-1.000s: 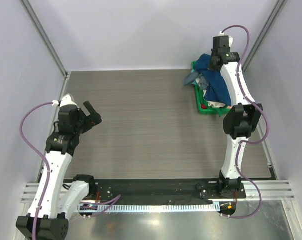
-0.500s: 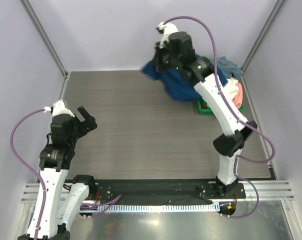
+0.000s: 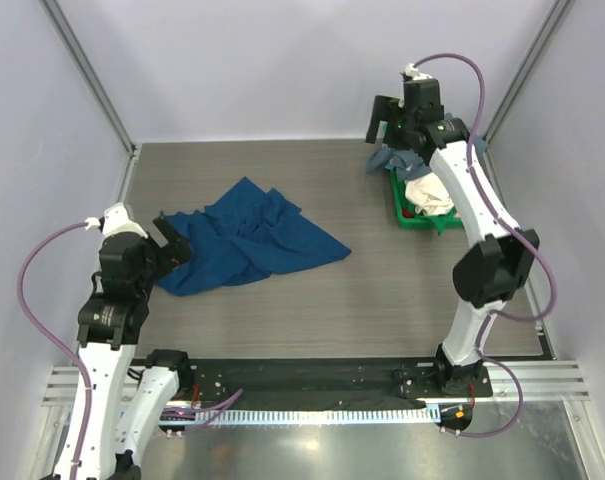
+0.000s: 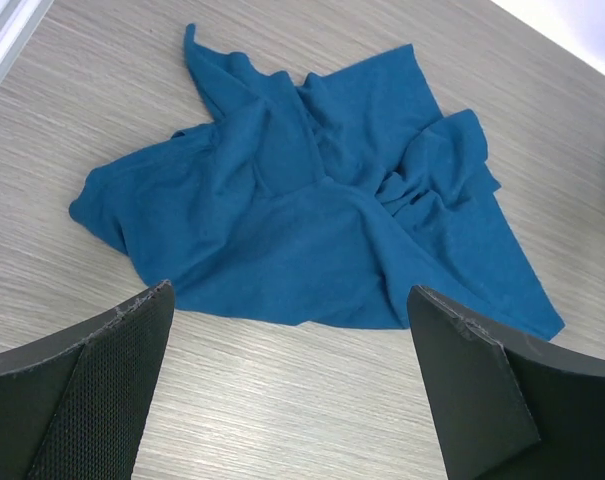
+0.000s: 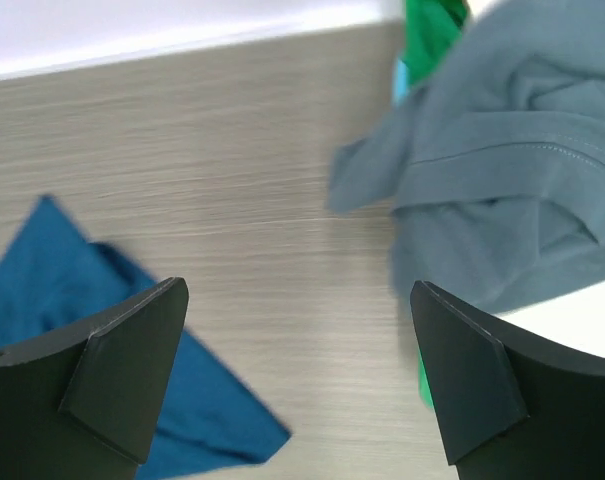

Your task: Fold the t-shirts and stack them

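A dark blue t-shirt [image 3: 247, 240] lies crumpled on the table, left of centre; it fills the left wrist view [image 4: 312, 190], and one corner shows in the right wrist view [image 5: 52, 265]. My left gripper [image 3: 177, 245] [image 4: 290, 290] stands open at the shirt's left edge, with nothing between its fingers. My right gripper [image 3: 385, 125] [image 5: 300, 284] is open and empty, raised at the back beside the basket. A grey-blue t-shirt [image 3: 392, 158] [image 5: 502, 200] hangs over the basket's rim, and a white one [image 3: 429, 195] lies in it.
The green plastic basket [image 3: 407, 215] [image 5: 432, 30] stands at the back right against the wall. Metal frame posts rise at the back corners. The arms' bases and a black strip run along the near edge.
The right gripper swung the blue shirt out of the basket, opened and let it go; the shirt now lies left of centre. The right arm has swung back to the basket. The left arm rose slightly.
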Controlling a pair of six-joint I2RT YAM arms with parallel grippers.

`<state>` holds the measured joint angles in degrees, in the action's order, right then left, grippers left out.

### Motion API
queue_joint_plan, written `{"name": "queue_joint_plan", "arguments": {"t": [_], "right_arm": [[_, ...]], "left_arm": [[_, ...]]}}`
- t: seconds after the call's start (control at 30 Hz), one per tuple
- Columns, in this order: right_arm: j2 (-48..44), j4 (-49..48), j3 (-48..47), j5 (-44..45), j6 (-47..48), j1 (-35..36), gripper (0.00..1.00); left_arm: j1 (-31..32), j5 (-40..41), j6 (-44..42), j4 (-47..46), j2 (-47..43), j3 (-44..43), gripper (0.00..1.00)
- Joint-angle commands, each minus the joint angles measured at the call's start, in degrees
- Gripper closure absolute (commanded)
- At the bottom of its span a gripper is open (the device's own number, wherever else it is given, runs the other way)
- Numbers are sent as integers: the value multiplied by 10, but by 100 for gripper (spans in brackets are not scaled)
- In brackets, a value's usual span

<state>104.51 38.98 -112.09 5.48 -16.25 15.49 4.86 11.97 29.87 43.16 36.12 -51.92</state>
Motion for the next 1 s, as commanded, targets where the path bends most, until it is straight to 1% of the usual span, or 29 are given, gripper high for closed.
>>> {"name": "queue_joint_plan", "arguments": {"t": [0.0,0.03,0.07,0.13,0.17,0.2,0.23,0.3,0.33,0.37,0.47,0.53,0.57,0.73,0.8,0.97], "right_arm": [[56,-32,-24,-90,-21,-29,0],[104,-31,-39,-105,-20,-30,1],[126,-31,-71,-122,-21,-34,1],[171,-32,-99,-176,-31,-34,4],[206,-32,-116,-195,-37,-34,4],[219,-31,-120,-201,-54,-34,5],[229,-31,-120,-186,-61,-34,5],[241,-29,-91,-143,-75,-34,5],[239,-28,-77,-83,-75,-34,4],[239,-27,-54,-60,-70,-34,5],[254,-5,-44,27,-54,-39,4],[264,5,-40,51,-45,-49,4],[266,12,-35,81,-43,-54,4],[280,28,-19,138,-10,-92,3],[284,36,-12,160,7,-117,2],[272,35,3,162,21,-171,2]], "left_arm": [[1,-12,-8,-9,9,2,0],[1,-13,-8,-10,11,2,0],[1,-14,-9,-10,14,2,0],[1,-12,-9,-10,18,2,0],[1,-12,-9,-10,20,2,0],[1,-11,-9,-10,21,2,0],[1,-9,-9,-9,24,2,0],[1,-7,-9,-8,26,2,0],[1,-5,-9,-6,27,2,0],[1,-5,-8,-8,28,2,0],[1,-10,-8,-9,32,3,0],[1,-13,-9,-11,38,2,0],[1,-15,-9,-11,39,2,0],[1,-16,-8,-10,47,3,0],[1,-18,-8,-10,49,4,0],[1,-20,-8,-11,64,2,0]]}}
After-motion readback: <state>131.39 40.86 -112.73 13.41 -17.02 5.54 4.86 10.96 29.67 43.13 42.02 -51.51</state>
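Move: Lying beneath the right hand and off to its right, the green basket's middle is roughly 15 cm right, 3 cm ahead and 24 cm lower. The grey shirt's loose end hangs over its left rim, about 5 cm right of the hand, 7 cm ahead and 22 cm down. From the left hand the blue t-shirt lies some 12 cm ahead, 16 cm right and 24 cm down; the basket is about 29 cm ahead and 61 cm right. Plunging some 20 cm with a little forward reach, the right hand gets down beside the basket's left side, fingers wide open and tipping further downward. It then sweeps about 13 cm to the right, still sinking slightly and turning clockwise, its right finger under the grey overhang, pushing the basket along. The left hand, open, eases about 3 cm down towards the blue t-shirt. ##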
